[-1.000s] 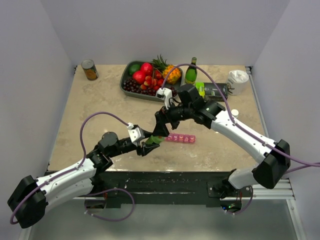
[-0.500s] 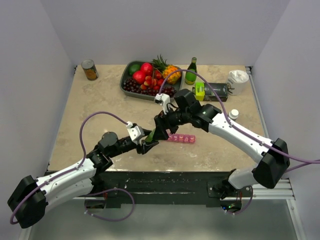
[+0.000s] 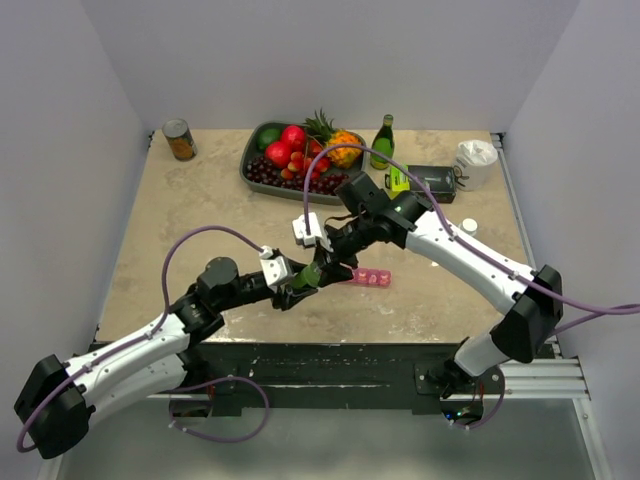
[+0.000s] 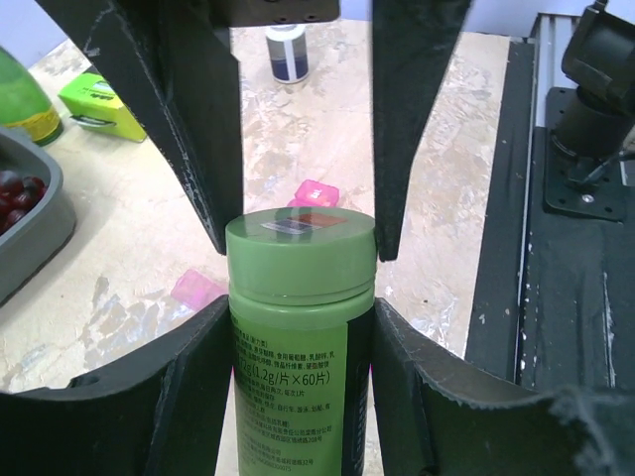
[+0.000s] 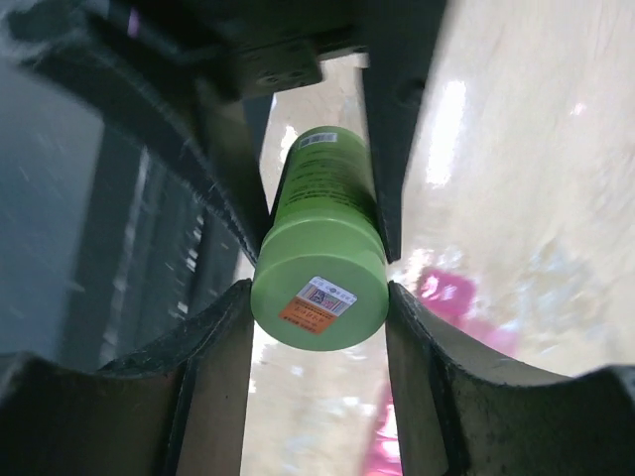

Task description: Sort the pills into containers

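Note:
A green pill bottle [image 3: 310, 273] hangs tilted above the table's near middle. My left gripper [image 4: 301, 327] is shut on the bottle's body [image 4: 293, 387]. My right gripper [image 5: 319, 297] comes from the other side and is shut on the green cap [image 5: 319, 293], its fingers [image 4: 203, 129] flanking the cap in the left wrist view. The pink containers [image 3: 372, 278] lie on the table just right of the bottle, partly hidden by the right arm; pink compartments [image 4: 316, 192] show behind the cap. No pills are in view.
A grey fruit tray [image 3: 262, 170] stands at the back, with a can [image 3: 179, 139] left of it and a green glass bottle [image 3: 382, 141] to its right. A black box [image 3: 430, 182], a white cup [image 3: 474, 163] and a small white bottle [image 4: 287, 52] stand at the right.
My right gripper has moved left and down to the bottle's cap and closed on it from wide open. The left gripper has kept its hold on the bottle.

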Robot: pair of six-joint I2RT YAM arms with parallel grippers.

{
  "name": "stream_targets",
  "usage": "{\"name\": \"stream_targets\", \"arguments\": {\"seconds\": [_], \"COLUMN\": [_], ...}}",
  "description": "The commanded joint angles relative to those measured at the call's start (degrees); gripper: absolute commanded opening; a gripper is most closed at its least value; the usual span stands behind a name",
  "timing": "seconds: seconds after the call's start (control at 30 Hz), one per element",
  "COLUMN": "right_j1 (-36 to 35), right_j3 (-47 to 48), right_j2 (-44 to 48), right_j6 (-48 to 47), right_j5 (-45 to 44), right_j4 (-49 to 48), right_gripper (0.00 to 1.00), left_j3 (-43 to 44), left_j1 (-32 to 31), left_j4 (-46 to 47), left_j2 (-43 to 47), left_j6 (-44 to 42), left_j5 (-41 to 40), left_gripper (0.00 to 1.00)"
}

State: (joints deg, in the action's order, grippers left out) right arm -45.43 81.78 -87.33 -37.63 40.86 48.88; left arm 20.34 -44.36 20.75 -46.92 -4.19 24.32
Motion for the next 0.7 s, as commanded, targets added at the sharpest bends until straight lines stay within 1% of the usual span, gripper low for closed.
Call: {"name": "stream_targets", "arguments": {"seconds": [0.0, 0.07, 0.1, 0.17, 0.2, 0.27, 0.3, 0.33, 0.37, 0.4, 0.43, 0.47, 0.5, 0.53, 0.57, 0.6, 0.63, 0.67], "right_j1": [-0.7, -0.7, -0.7, -0.7, -0.7, -0.6, -0.6, -0.5, -0.1, 0.6, 3.0, 4.5, 6.5, 10.4, 11.8, 12.6, 12.8, 13.0], "right_j3": [3.5, 5.1, 6.0, 7.4, 7.4, 7.4, 7.3, 7.1, 6.5, 6.3, 5.9, 5.8, 5.8, 5.2, 4.5, 3.3, 1.0, -0.4], "right_j2": [0.8, 0.2, -0.7, -0.5, 0.6, 1.9, 2.6, 4.3, 5.3, 6.1, 7.7, 8.4, 9.1, 10.3, 10.9, 11.3, 11.6, 11.3], "right_j6": [-29.8, -30.0, -29.3, -26.0, -24.4, -19.0, -17.6, -16.3, -14.1, -13.2, -11.6, -7.6, -5.9, -3.5, 4.8, 11.2, 17.1, 20.9], "right_j5": [1.2, -0.3, -0.7, -0.2, 0.2, 0.4, -0.3, -1.6, -4.9, -5.8, -6.8, -7.0, -5.5, -3.9, -2.1, -3.2, -4.7, -3.7], "right_j4": [9.4, 8.5, 8.7, 8.5, 8.0, 6.4, 6.1, 4.8, 4.2, 3.9, 2.2, 0.9, 0.0, -2.3, -4.4, -7.1, -10.8, -11.8], "right_gripper": [0.3, 0.39, 0.53, 0.7, 0.81, 0.89, 0.95, 0.97, 0.99, 0.99, 0.99, 0.99, 0.99, 0.99, 0.99, 0.99, 0.99, 0.99], "left_j3": [4.4, 4.1, 3.8, 3.3, 2.6, 1.7, 1.3, 0.3, -0.1, -0.6, -0.9, -1.1, -1.4, -1.4, -1.5, -1.6, -1.8, -2.0], "left_j1": [-0.3, -0.3, -0.3, -0.3, -0.3, -0.3, -0.3, -0.3, -0.3, -0.3, -0.3, -0.3, -0.3, -0.3, -0.3, -0.3, -0.3, -0.3], "left_j4": [-1.2, -0.6, -0.3, 1.1, 1.7, 3.9, 4.8, 5.6, 7.1, 7.7, 8.5, 8.8, 9.0, 9.3, 9.6, 9.7, 10.3, 10.6], "left_j2": [-0.3, -0.9, -1.0, -0.7, -0.5, 0.5, 0.9, 1.3, 2.0, 2.3, 2.4, 2.6, 2.7, 2.7, 2.8, 2.9, 3.0, 3.0], "left_j6": [-5.1, -4.3, -4.0, -2.8, -2.4, -0.9, -0.5, 0.4, 0.8, 1.2, 1.9, 2.2, 2.5, 2.9, 3.0, 3.2, 3.4, 3.6], "left_j5": [8.5, 9.0, 8.9, 7.9, 7.2, 4.8, 4.2, 2.9, 2.5, 2.1, 1.5, 1.2, 0.8, 0.0, -0.5, -0.9, -1.9, -2.4], "left_gripper": [0.0, 0.0, 0.0, 0.0, 0.0, 0.0, 0.0, 0.0, 0.0, 0.0, 0.0, 0.0, 0.0, 0.0, 0.0, 0.0, 0.0, 0.0]}}
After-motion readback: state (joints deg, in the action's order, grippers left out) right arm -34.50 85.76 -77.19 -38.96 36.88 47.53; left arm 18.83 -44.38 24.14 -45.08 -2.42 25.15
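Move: The green bottle's cap is already between the right fingertips. From the left hand, which holds the bottle's body, it is about 4 cm up, 2 cm ahead and 2 cm to the right. From the right hand, the pink pill box lies on the table about 10 cm to the right, 3 cm ahead and 14 cm below, and the fruit tray is roughly 32 cm ahead, 3 cm left and 12 cm below. Keep the right fingers on the green cap and twist it counter-clockwise another 20 degrees or so, then open them wide and let go. Pull the right gripper up and away from the bottle, forward and to the right, about 12 cm in all, swinging the wrist back clockwise on the way. Hold the bottle nearly still in the left gripper throughout. ##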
